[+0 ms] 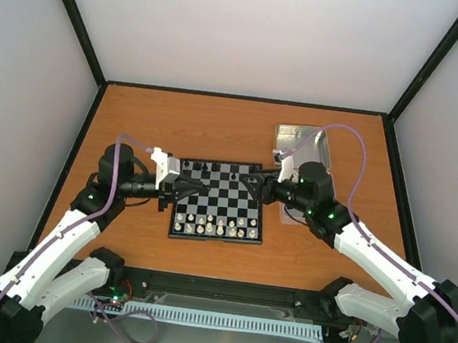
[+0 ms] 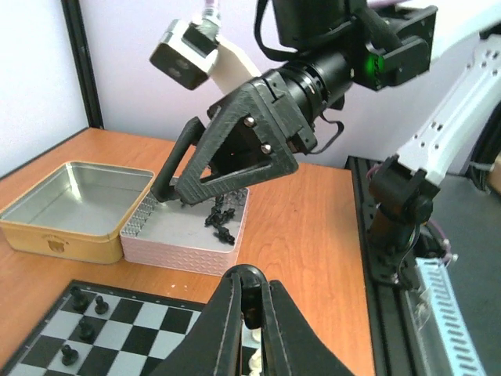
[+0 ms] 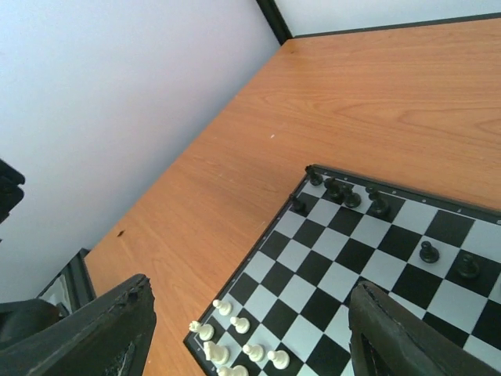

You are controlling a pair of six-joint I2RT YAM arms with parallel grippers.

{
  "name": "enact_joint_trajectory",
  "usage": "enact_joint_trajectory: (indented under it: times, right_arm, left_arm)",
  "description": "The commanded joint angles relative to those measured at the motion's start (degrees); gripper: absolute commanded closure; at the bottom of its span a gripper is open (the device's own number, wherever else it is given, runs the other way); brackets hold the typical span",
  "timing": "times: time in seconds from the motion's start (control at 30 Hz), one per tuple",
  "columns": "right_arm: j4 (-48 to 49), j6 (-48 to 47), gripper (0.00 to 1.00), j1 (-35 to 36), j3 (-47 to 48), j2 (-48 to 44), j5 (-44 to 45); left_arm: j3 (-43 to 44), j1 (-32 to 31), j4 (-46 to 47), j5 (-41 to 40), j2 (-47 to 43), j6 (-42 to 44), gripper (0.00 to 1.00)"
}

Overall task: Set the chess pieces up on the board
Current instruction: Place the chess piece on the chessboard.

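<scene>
The board (image 1: 220, 189) lies mid-table between both arms. Black chess pieces (image 1: 205, 165) stand along its far rows; more lie loose in a pink box (image 2: 180, 247). My left gripper (image 1: 201, 187) hovers over the board's left part, shut on one black chess piece (image 2: 255, 291) whose rounded top shows between the fingers. My right gripper (image 1: 250, 182) hangs over the board's right side, open and empty. In the right wrist view its fingers (image 3: 407, 337) stand far apart above the board (image 3: 368, 274), with black pieces (image 3: 344, 193) in the far corner.
White pieces (image 1: 214, 226) fill the board's near rows. The silver tin (image 1: 282, 138) sits at the back right beyond the board. Beside it in the left wrist view is the pink box. Black-framed walls enclose the table.
</scene>
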Motion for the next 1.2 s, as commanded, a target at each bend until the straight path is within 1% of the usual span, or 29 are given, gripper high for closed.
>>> enact_joint_trajectory:
  times: [0.0,0.07,0.13,0.2,0.27,0.33,0.4,0.47,0.5,0.53,0.6,0.63,0.77,0.87,0.97,1.03,1.17]
  right_arm:
    - [-0.82,0.93,0.32,-0.32,-0.24,-1.42,5.18]
    - [-1.35,1.01,0.32,-0.32,-0.23,-1.58,6.58]
    - [-2.25,1.18,0.32,-0.26,-0.12,-1.6,9.44]
    - [-4.45,1.73,0.32,-0.4,0.05,-1.54,13.23]
    - [-6.65,2.75,0.32,-0.68,0.19,-1.28,17.54]
    - [-8.46,3.84,0.32,-1.2,0.06,-0.9,20.43]
    - [-8.72,4.04,0.33,-1.94,-0.65,-0.56,19.87]
    - [-6.97,2.98,0.33,-2.25,-1.59,-1.14,15.81]
    - [-5.83,2.77,0.33,-2.26,-2.26,-1.61,14.16]
    - [-4.95,2.64,0.33,-2.26,-2.69,-2.18,13.05]
    - [-4.69,2.14,0.32,-2.3,-3.12,-3.04,12.69]
    - [-4.8,1.97,0.32,-2.33,-3.24,-3.19,12.99]
    - [-5.64,1.22,0.32,-2.52,-3.33,-2.52,13.54]
    - [-9.04,1.96,0.32,-2.76,-2.67,-2.73,16.92]
    - [-11.05,3.36,0.32,-3.39,-3.82,-4.88,20.82]
    - [-12.09,4.16,0.32,-4.18,-4.6,-6.18,22.38]
    - [-13.58,5.73,0.31,-6.63,-6.17,-7.09,22.84]
  left_arm:
    - [2.31,-0.3,-3.85,2.73,0.82,14.52,0.97]
    - [2.41,-0.3,-5.26,2.77,1.6,16.24,0.96]
    - [2.12,-0.3,-5.17,0.78,1.93,16.25,0.96]
    - [1.85,-0.3,-3.13,-3.2,2.26,14.6,0.96]
    - [1.76,-0.3,-1.0,-7.91,3.19,12.02,0.99]
    - [2.11,-0.3,0.88,-12.74,5.22,7.78,0.99]
    - [3.41,-0.3,1.84,-18.22,8.94,3.94,0.99]
    - [6.7,-0.69,-0.32,-20.76,14.99,2.78,0.99]
    - [8.44,-1.07,-1.23,-23.32,17.65,1.47,0.99]
    - [10.1,-1.31,-2.22,-27.54,20.16,0.5,0.99]
    - [12.76,-1.36,-3.74,-32.92,24.84,-0.33,0.99]
    - [14.04,-1.55,-3.65,-34.16,27.32,-0.72,0.99]
    - [22.76,-3.8,-3.87,-35.03,37.98,-0.64,0.99]
    - [27.5,-5.0,-5.7,-36.62,46.02,-1.26,0.99]
    - [30.14,-5.79,-5.87,-37.09,50.74,-1.46,0.99]
    - [31.4,-6.89,-6.27,-36.8,53.0,-0.13,1.0]
    - [34.23,-8.12,-6.66,-34.86,57.41,0.88,0.99]
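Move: Over the board's near-middle, the left hand holds a black piece; its likely square, in the far row near the middle, lies about 20 cm ahead, 7 cm right and 25 cm lower. The middle black piece stands 3 cm left of that square, the nearest pawn 3 cm nearer and 3 cm right of it. From the open right hand that square is some 13 cm ahead and 10 cm left; the black pieces in the tray lie about 17 cm right, 1 cm back and 20 cm below. Carrying the black piece in its still-shut fingers, the left hand sweeps forward about 20 cm and sinks some 16 cm to above the board's far rows, easing 5 cm right late on, while its fingers swing forward and tip from nearly level to slanting down. The right hand, staying open, withdraws about 8 cm right towards the tray, sinking 5 cm and edging forward, turning clockwise. ##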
